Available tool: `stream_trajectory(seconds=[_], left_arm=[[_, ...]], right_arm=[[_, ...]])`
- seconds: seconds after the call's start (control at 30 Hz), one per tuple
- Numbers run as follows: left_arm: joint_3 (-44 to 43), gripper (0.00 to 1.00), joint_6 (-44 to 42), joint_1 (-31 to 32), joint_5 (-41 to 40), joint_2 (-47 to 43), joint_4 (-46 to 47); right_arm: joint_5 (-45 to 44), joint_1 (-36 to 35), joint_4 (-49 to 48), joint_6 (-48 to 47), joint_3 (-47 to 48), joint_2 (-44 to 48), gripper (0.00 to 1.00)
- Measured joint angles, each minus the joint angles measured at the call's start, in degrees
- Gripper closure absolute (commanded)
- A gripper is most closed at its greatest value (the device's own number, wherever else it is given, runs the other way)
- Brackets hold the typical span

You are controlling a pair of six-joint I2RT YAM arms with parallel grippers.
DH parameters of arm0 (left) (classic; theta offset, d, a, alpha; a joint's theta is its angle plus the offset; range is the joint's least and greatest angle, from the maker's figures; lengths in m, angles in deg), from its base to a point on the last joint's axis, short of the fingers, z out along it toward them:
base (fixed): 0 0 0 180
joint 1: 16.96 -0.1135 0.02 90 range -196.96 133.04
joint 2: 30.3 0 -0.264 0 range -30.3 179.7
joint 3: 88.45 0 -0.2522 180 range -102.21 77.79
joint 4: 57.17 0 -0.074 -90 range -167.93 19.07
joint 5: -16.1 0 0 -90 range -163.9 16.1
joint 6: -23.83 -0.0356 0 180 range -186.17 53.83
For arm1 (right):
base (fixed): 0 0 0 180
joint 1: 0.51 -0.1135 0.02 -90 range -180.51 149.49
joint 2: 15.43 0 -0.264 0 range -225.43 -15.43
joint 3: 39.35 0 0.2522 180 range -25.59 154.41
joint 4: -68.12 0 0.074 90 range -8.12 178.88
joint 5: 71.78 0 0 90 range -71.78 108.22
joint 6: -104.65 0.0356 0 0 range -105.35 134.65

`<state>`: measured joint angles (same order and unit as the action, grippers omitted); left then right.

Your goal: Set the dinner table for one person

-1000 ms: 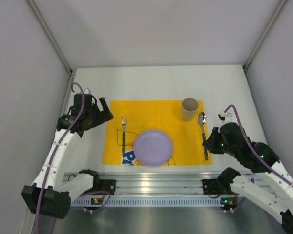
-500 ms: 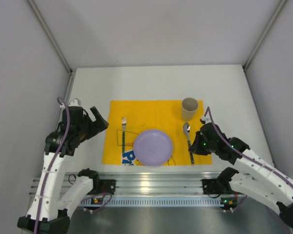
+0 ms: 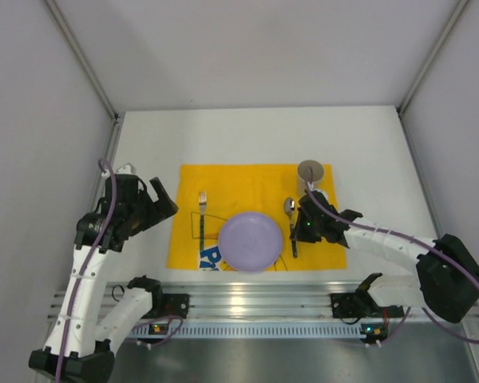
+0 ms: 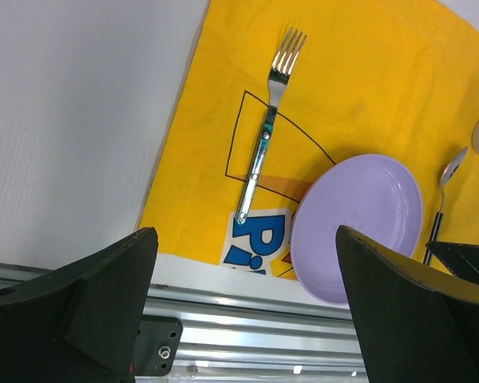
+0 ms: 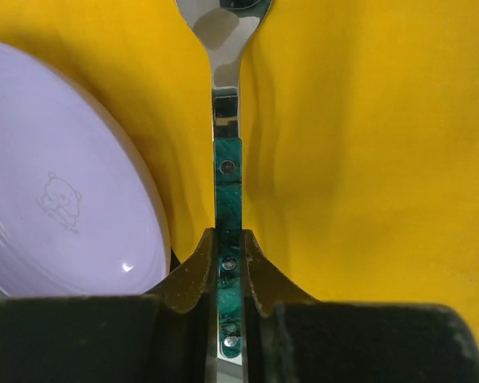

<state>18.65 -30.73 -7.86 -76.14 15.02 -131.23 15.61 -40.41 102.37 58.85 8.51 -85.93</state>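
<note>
On the white dinner table [image 3: 223, 136] lies a yellow placemat [image 3: 247, 187]. On it are a lilac plate [image 3: 250, 241], a fork [image 3: 201, 215] to its left and a beige cup [image 3: 310, 175] at the far right corner. My right gripper [image 3: 297, 233] is shut on the green handle of a spoon [image 5: 227, 179] and holds it just right of the plate [image 5: 64, 207], bowl pointing away. My left gripper [image 3: 161, 201] is open and empty over the table left of the placemat; its view shows the fork [image 4: 265, 136] and the plate [image 4: 358, 227].
A silver aluminium rail [image 3: 247, 299] runs along the near edge of the table, also in the left wrist view [image 4: 247, 319]. Pale walls enclose the table on three sides.
My right gripper has carried the spoon leftward across the placemat, from its right edge to right beside the plate. My left arm drew back toward the near edge and is still moving slowly.
</note>
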Motion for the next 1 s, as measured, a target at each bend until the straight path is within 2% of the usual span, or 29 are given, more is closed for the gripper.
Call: stream_trajectory(seconds=[0.07, 0.1, 0.13, 0.3, 0.43, 0.57, 0.67, 0.77, 1.0], left_arm=[[0.0, 0.01, -0.46, 0.0, 0.0, 0.81, 0.02], [0.0, 0.01, -0.7, 0.0, 0.0, 1.22, 0.04], [0.0, 0.01, -0.92, 0.0, 0.0, 1.49, 0.07], [0.0, 0.01, -1.99, 0.0, -0.2, 3.23, 0.61], [0.0, 0.02, -2.64, 0.0, -0.17, 6.29, 1.9], [-0.02, 0.01, -3.17, 0.0, -0.2, 9.38, 4.35], [-0.11, 0.02, -4.09, 0.0, -0.22, 11.39, 6.12], [-1.11, 0.01, -5.22, 0.0, -0.15, 13.49, 8.13], [-1.31, 0.01, -6.71, 0.0, -0.42, 13.79, 14.67]], right_arm=[[-0.17, 0.0, -1.42, 0.37, 0.0, -0.74, 0.68], [-0.35, -0.02, -1.88, 0.52, 0.0, -0.83, 0.54], [-0.42, -0.02, -2.16, 0.76, 0.04, -0.85, 0.47], [-1.01, -0.09, -0.74, 0.42, 1.14, -0.09, 0.29], [-1.97, -0.5, 3.85, -0.7, 3.15, 6.56, 0.27], [-2.19, -2.43, 10.1, -3.13, 5.42, 18.93, 0.26], [-0.24, -3.13, 14.71, -5.44, 7.04, 31.54, 0.17], [0.37, -3.21, 19.56, -5.86, 8.74, 42.75, 0.0], [-3.13, -3.32, 33.03, -0.35, 9.18, 63.95, 0.0]])
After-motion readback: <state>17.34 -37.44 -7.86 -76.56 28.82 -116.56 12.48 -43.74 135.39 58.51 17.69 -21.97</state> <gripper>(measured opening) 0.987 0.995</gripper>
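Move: The right hand still pinches the spoon's lower handle at the placemat, the spoon's middle some 3 cm ahead and about 1 cm below. The plate's centre lies about 11 cm left and 1 cm back of this hand; the cup is roughly 13 cm ahead and 4 cm right. From the raised left hand, the spoon is about 31 cm right, 2 cm ahead and 18 cm below. Right hand opens, freeing the spoon, and rises about 20 cm, swinging back-right; left reaches some 8 cm forward. ##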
